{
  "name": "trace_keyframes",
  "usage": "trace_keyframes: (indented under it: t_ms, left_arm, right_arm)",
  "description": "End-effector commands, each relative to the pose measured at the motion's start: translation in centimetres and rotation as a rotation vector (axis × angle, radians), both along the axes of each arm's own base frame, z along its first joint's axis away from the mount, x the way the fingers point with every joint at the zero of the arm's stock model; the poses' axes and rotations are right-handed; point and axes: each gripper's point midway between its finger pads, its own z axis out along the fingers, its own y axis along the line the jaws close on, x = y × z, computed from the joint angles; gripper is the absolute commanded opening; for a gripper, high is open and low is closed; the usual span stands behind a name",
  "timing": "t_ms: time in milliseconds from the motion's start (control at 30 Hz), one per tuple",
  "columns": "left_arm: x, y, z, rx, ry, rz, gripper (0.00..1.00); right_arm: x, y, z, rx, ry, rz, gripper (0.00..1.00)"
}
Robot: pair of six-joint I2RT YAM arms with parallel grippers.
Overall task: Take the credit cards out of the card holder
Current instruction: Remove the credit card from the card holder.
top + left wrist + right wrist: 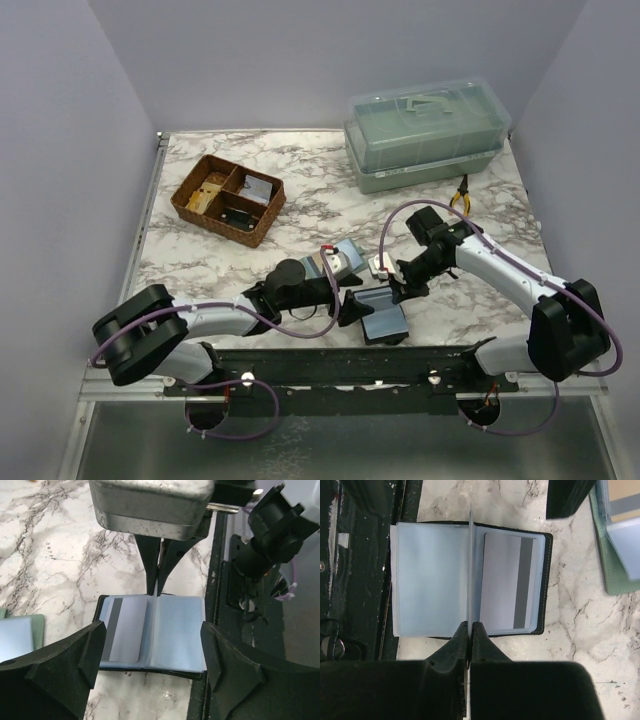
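Observation:
The black card holder (385, 322) (150, 665) (545, 580) lies open at the table's near edge, its pale blue sleeves facing up. A credit card (125, 627) (512, 582) with a grey stripe sits in one pocket. My right gripper (470, 625) (400, 290) (159, 567) is shut on a thin clear sleeve page, which stands upright along the holder's fold. My left gripper (152, 635) (352, 300) is open, one finger on each side of the holder and nothing between them. Another card holder, green with pale blue sleeves (15, 637) (345, 257), lies to the side.
A brown wicker divided tray (228, 198) stands at the back left. A clear-lidded green box (425, 135) stands at the back right, with yellow-handled pliers (461, 195) beside it. The black mounting rail (350, 360) runs right beside the holder.

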Motion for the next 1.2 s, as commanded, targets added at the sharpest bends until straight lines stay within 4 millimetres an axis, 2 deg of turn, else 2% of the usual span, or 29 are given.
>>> trace_keyframes:
  t_ms: [0,233,367,500,567,600,700,800,867,967,1067,1167]
  left_arm:
    - [0.1,-1.3,-1.4,0.048,-0.015,-0.045,0.79]
    - [-0.5,-2.4,-3.0,0.055,0.047,-0.089,0.69]
    - [-0.3,-3.0,-3.4,0.060,0.072,-0.091,0.53]
    - [-0.3,-3.5,-3.8,0.066,0.101,-0.094,0.28]
    - [-0.1,-3.6,-4.0,0.068,0.111,-0.087,0.07]
    - [0.1,-3.6,-4.0,0.068,0.118,-0.074,0.00]
    - [0.6,-3.2,-3.9,0.064,0.134,-0.013,0.00]
    - [1.2,-2.2,-3.4,0.046,0.111,0.073,0.00]
    - [1.4,-1.7,-2.5,0.014,0.087,0.123,0.00]
    - [1.5,-1.7,-1.0,-0.024,0.053,0.190,0.00]
    - [2.4,-1.3,0.1,-0.060,0.040,0.302,0.00]
    - [3.2,-1.0,1.0,-0.120,0.049,0.400,0.00]
  right_arm:
    - [0.2,1.1,1.0,0.051,-0.002,0.034,0.00]
    - [0.4,1.3,1.3,0.059,0.002,0.019,0.00]
    - [0.1,1.6,1.6,0.085,0.007,0.018,0.01]
    - [-0.1,1.7,1.5,0.088,0.015,0.010,0.03]
    - [-0.2,1.7,1.6,0.093,0.022,0.002,0.06]
    - [-0.2,1.7,1.7,0.095,0.023,-0.008,0.12]
    - [0.7,2.0,2.4,0.101,0.012,-0.107,0.42]
    - [1.8,2.0,3.6,0.127,0.023,-0.273,0.62]
    - [2.2,2.3,4.6,0.163,0.041,-0.348,0.68]
    - [3.0,2.4,5.7,0.203,0.123,-0.462,0.70]
    - [4.8,1.6,7.3,0.282,0.232,-0.611,0.74]
    - [5.7,0.7,8.3,0.346,0.363,-0.711,0.75]
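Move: Some 7 cm to the left hand's right and 6 cm below it, level fore-and-aft, is the middle of the card holder's clear leaf, upright on edge; from the right hand, still pinching its right end, that middle lies about 3 cm left and 2 cm down. The striped credit card lies 4 cm ahead of the leaf and 4 cm lower, the bare sleeve 4 cm behind it, as low. The green holder is roughly 14 cm ahead of the left hand, 5 cm left and 11 cm down. Sinking about 5 cm and reaching 3 cm to the right, the open left hand straddles the upright leaf and shuts on its left end while the right keeps its pinch. Only then does the right open and back off, up and forward some 5 cm each way, swinging clockwise about 30 degrees; the left, keeping its grip, rises 2 to 3 cm and turns slightly counter-clockwise. ##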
